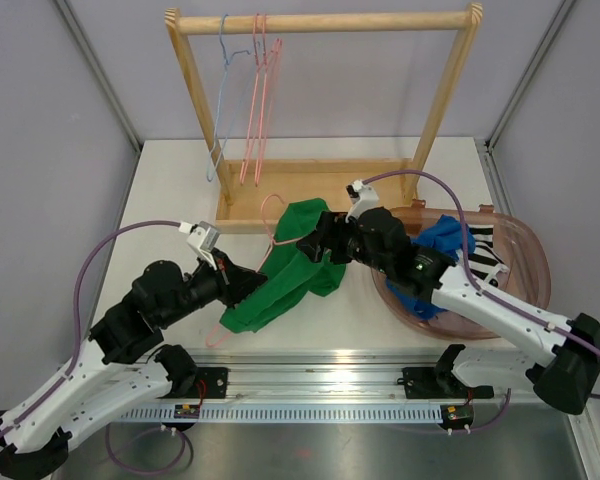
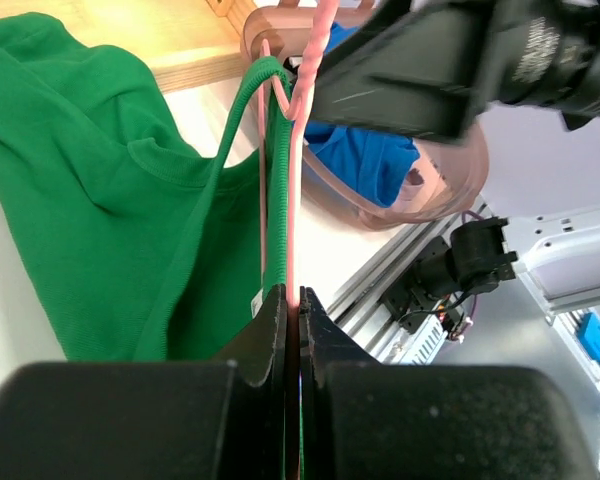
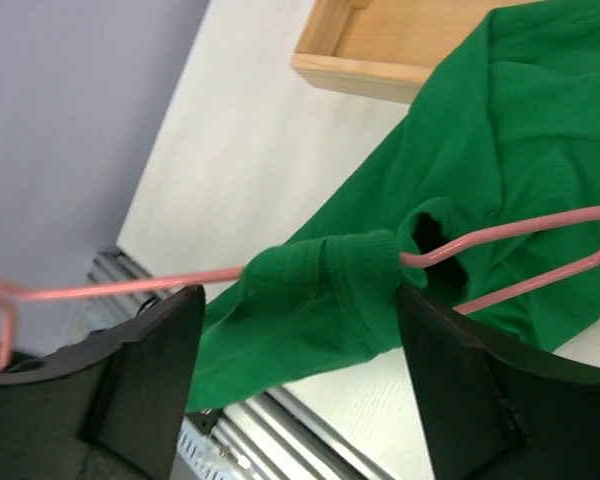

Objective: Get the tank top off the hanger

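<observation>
A green tank top (image 1: 285, 265) hangs above the white table, threaded on a pink wire hanger (image 1: 270, 215). My left gripper (image 1: 242, 283) is shut on the hanger's wire; in the left wrist view the pink wire (image 2: 293, 200) runs straight into the closed jaws (image 2: 298, 295), with green cloth (image 2: 90, 170) beside it. My right gripper (image 1: 315, 240) is at the top's upper edge. In the right wrist view its gripper (image 3: 300, 330) stands open, wide on either side of a bunched green strap (image 3: 330, 290) that sits on the hanger (image 3: 520, 230). The fingers (image 3: 145, 370) are apart from the cloth.
A wooden rack (image 1: 320, 20) stands at the back with a blue hanger (image 1: 220, 100) and pink hangers (image 1: 260, 100) on its bar. A pink basin (image 1: 520, 270) holding blue and striped clothes sits at the right. A metal rail (image 1: 320, 385) runs along the near edge.
</observation>
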Action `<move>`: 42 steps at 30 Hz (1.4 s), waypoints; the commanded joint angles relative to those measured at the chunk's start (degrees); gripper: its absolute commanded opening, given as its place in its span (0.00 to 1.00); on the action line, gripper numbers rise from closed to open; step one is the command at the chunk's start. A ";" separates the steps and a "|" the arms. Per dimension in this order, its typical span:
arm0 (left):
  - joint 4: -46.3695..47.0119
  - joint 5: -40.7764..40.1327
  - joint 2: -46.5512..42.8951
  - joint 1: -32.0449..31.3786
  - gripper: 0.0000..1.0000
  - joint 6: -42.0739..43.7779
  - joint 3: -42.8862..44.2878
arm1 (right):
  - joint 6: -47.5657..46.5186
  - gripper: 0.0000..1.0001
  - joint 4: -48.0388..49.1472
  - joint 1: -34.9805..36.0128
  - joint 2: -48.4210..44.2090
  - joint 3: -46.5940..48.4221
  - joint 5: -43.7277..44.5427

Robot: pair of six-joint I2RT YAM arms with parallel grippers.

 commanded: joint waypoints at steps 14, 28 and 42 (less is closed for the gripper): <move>-4.84 -4.47 -1.39 -0.35 0.00 1.46 4.94 | -8.44 0.01 -4.56 4.35 3.56 4.61 20.87; -15.21 -1.30 -8.94 -0.35 0.00 3.48 7.57 | -13.89 0.00 -12.21 -7.77 13.05 12.16 27.20; 2.26 7.12 -4.67 -0.26 0.00 8.67 13.55 | -5.03 0.00 -3.52 -7.95 -2.49 6.11 -21.20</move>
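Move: Just ahead of the open right hand, about 2 cm farther out, 1 cm left and 2 cm down, is the tank top's far strap on the hanger arm; from the left hand, which already holds the pink hanger, that strap is some 10 cm ahead, 9 cm right and 2 cm lower. The hanger's neck is about 8 cm left of the right hand and 1 cm back. The rack's base is 19 cm ahead, 24 cm below; the bin is level forward, 33 cm right, 22 cm below. Easing forward and down a couple of centimetres, the right hand shuts on the far strap, pulls it some 8 cm forward and rightward along the hanger arm towards its end, rolling about 25 degrees, then returns back, left and up, untwisting, still pinching cloth. The left hand keeps its grip on the hanger, drawing it about 5 cm left and slightly back, then lifting it 6 cm. ##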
